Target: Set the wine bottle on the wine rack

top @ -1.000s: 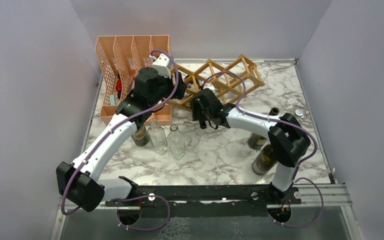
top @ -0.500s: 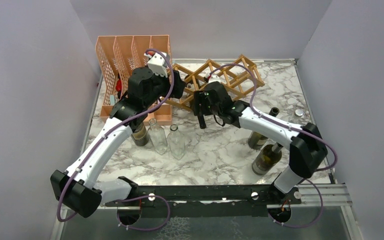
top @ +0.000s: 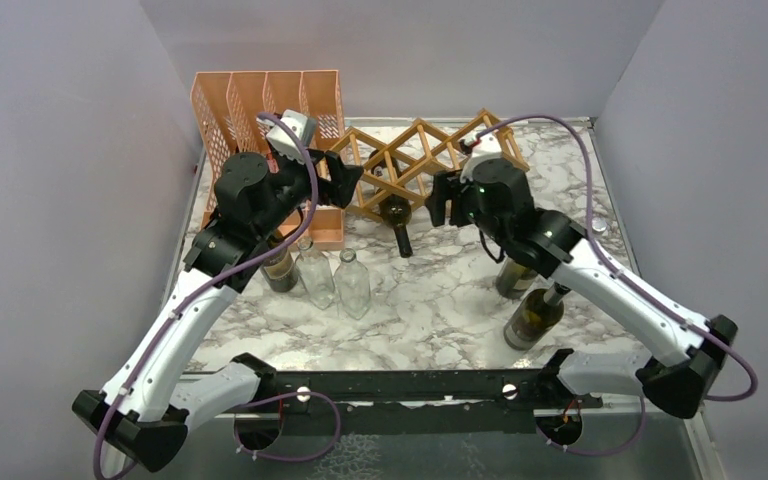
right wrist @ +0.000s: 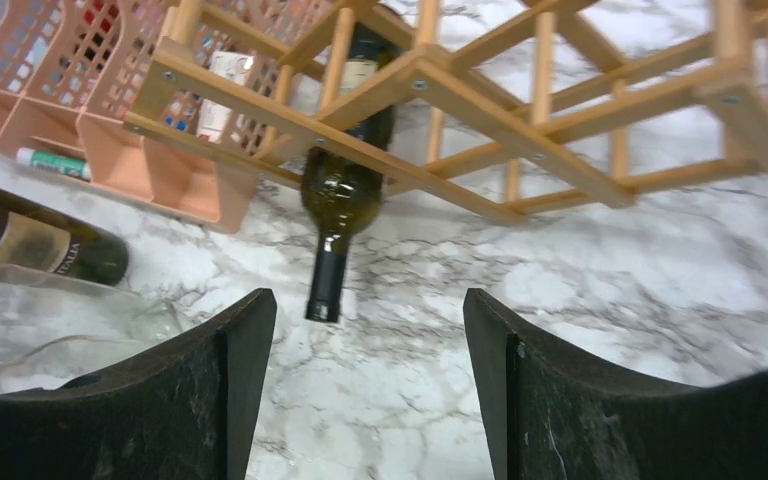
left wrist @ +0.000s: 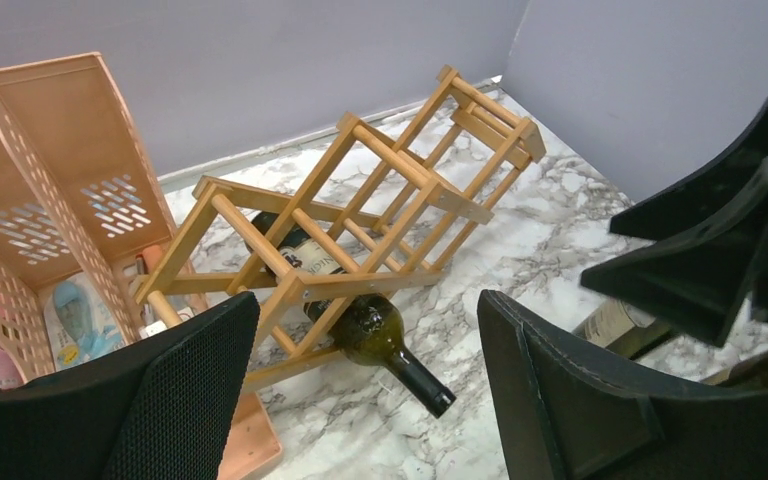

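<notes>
The dark green wine bottle [top: 396, 215] lies in the left cell of the light wooden wine rack [top: 430, 160], its neck sticking out over the marble towards the front. No finger touches it. My left gripper [top: 347, 180] hangs open just left of the rack's left end. In the left wrist view the bottle [left wrist: 400, 355] shows between the spread pads of the gripper [left wrist: 366, 300], well beyond them. My right gripper [top: 446, 205] stands open to the right of the bottle, in front of the rack. Its wrist view has the bottle [right wrist: 345, 185] and rack [right wrist: 520, 110] ahead of the empty gripper [right wrist: 368, 295].
An orange perforated file organiser [top: 260, 110] stands against the rack's left end. Two clear glass bottles [top: 335, 280] and a dark one [top: 280, 270] stand in front of it. More dark bottles [top: 532, 318] stand at the right under my right arm. Walls close three sides.
Both grippers have opened and drawn away from the bottle, the left one to the left, the right one to the right. The bottle stays lying in the rack.
</notes>
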`<act>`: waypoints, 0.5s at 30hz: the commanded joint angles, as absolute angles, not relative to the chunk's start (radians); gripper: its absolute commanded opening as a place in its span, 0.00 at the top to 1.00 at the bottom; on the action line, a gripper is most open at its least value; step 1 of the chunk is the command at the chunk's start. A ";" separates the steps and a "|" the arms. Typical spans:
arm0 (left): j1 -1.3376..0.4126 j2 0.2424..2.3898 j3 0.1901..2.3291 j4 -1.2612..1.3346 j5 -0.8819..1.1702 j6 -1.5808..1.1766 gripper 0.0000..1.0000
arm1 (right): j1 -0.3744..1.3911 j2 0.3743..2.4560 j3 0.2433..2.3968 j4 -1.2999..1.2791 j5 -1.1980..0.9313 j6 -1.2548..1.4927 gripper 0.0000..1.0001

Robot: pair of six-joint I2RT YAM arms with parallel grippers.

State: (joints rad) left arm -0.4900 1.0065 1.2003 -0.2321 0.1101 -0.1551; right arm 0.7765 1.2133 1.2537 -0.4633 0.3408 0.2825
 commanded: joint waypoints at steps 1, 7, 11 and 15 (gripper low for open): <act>-0.484 0.958 1.159 -0.206 0.188 -0.132 0.14 | 0.772 1.083 1.274 -0.646 0.538 0.237 0.28; -0.483 0.940 1.142 -0.197 0.226 -0.133 0.14 | 0.772 0.915 1.289 -0.855 0.683 0.327 0.28; -0.484 0.938 1.132 -0.184 0.257 -0.139 0.14 | 0.771 0.826 1.309 -0.961 0.738 0.392 0.29; -0.483 0.941 1.122 -0.167 0.282 -0.147 0.13 | 0.771 0.780 1.336 -1.071 0.771 0.466 0.32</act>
State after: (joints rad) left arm -0.4900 0.9554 1.1351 -0.2176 0.2222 -0.1444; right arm 0.7761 0.8120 1.2957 -0.9070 0.6758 0.3687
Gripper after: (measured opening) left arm 0.863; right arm 0.688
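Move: The right hand, empty and open, hangs in front of the wine rack. The far standing wine bottle is about 17 cm to its right and 5 cm back, its middle some 15 cm lower; the near wine bottle stands 11 cm farther back and 3 cm farther right than that one. The rack's middle lies about 16 cm ahead, 2 cm left. From the left hand the far bottle is roughly 35 cm right, 5 cm back, 24 cm down. Rightward and back the right hand swings away from the rack towards the two standing wine bottles, some 15 cm across and 8 cm back while rising about 5 cm. The wrist turns about 20 degrees clockwise, the fingers staying open and empty. The left hand, open beside the rack, eases back about 2 cm. ##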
